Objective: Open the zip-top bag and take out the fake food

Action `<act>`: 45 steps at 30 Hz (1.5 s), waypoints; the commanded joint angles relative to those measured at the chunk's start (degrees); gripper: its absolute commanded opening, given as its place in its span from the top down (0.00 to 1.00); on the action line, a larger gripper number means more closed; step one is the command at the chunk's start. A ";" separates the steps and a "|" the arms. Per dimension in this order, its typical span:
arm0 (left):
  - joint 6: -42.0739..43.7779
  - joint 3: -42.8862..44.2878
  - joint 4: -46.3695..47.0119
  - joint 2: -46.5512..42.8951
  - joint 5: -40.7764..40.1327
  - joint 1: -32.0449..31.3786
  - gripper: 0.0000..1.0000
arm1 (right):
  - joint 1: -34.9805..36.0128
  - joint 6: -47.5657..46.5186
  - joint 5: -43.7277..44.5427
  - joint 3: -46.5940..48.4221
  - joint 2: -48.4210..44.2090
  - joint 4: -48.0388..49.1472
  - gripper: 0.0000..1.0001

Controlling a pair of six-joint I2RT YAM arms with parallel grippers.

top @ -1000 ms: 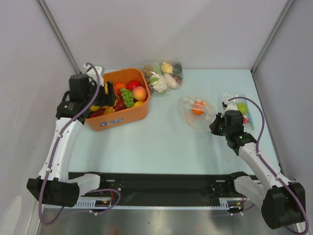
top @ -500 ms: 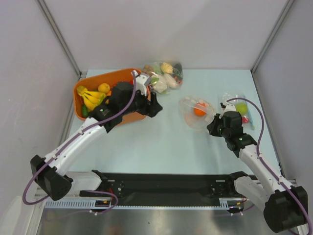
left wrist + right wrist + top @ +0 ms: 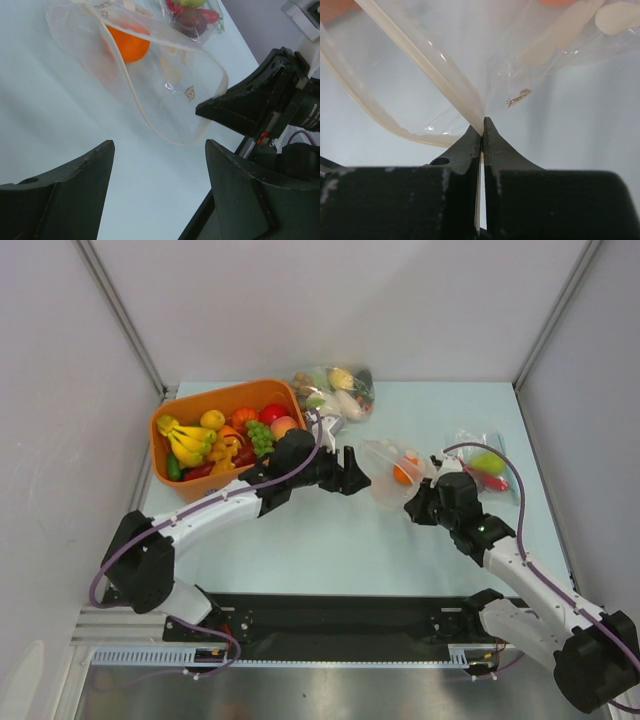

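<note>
A clear zip-top bag (image 3: 388, 468) lies mid-table with its mouth gaping toward the left. Inside it are an orange (image 3: 405, 471) and pale round slices (image 3: 171, 74). My right gripper (image 3: 412, 506) is shut on the bag's near edge; in the right wrist view its jaws (image 3: 482, 122) pinch the film where the pale zip strip (image 3: 435, 75) meets them. My left gripper (image 3: 357, 472) is open just left of the bag's mouth, nothing between its fingers (image 3: 159, 145). The bag's rim (image 3: 150, 117) is a short way ahead of them.
An orange bin (image 3: 228, 388) at the back left holds bananas, grapes, an apple and other fake food. A second filled bag (image 3: 335, 392) lies at the back centre. A third bag (image 3: 485, 464) with green and red pieces lies right of the right gripper.
My left arm has swung from over the orange bin rightward to the bag's mouth. My right gripper has dragged the bag a little leftward, still shut on it.
</note>
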 commanded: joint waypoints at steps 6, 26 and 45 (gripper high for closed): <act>-1.50 -0.57 7.72 6.16 0.71 -0.26 0.22 | 4.03 2.78 1.17 2.75 0.77 2.97 1.00; 8.96 1.54 0.87 13.64 0.01 0.10 1.00 | -11.34 -5.93 -6.03 12.69 -1.09 -0.66 0.46; 12.57 2.07 -1.24 14.87 0.62 0.18 1.00 | -19.79 -3.73 -10.87 13.39 33.45 27.84 0.34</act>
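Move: The near rim of the bag's mouth hangs below the open left hand, some 9 cm down, about level with it and 4 cm to its right; the orange inside is about 10 cm ahead, 15 cm right and 14 cm down, and the box centre some 18 cm ahead and 30 cm left. From the right hand, still pinching the rim, the orange lies about 15 cm ahead, 2 cm right and 8 cm down; the other filled bag is some 20 cm ahead and 25 cm right. The left fingers sink about 12 cm almost straight down and shut on the bag's rim, rolling some 15 degrees as they go. The right hand first carries its pinched edge 2 cm left, then opens and lets go, arcs up about 11 cm, rightwards and forward over the bag and back down, ending open above the orange, some 14 cm farther out and 6 cm right. ##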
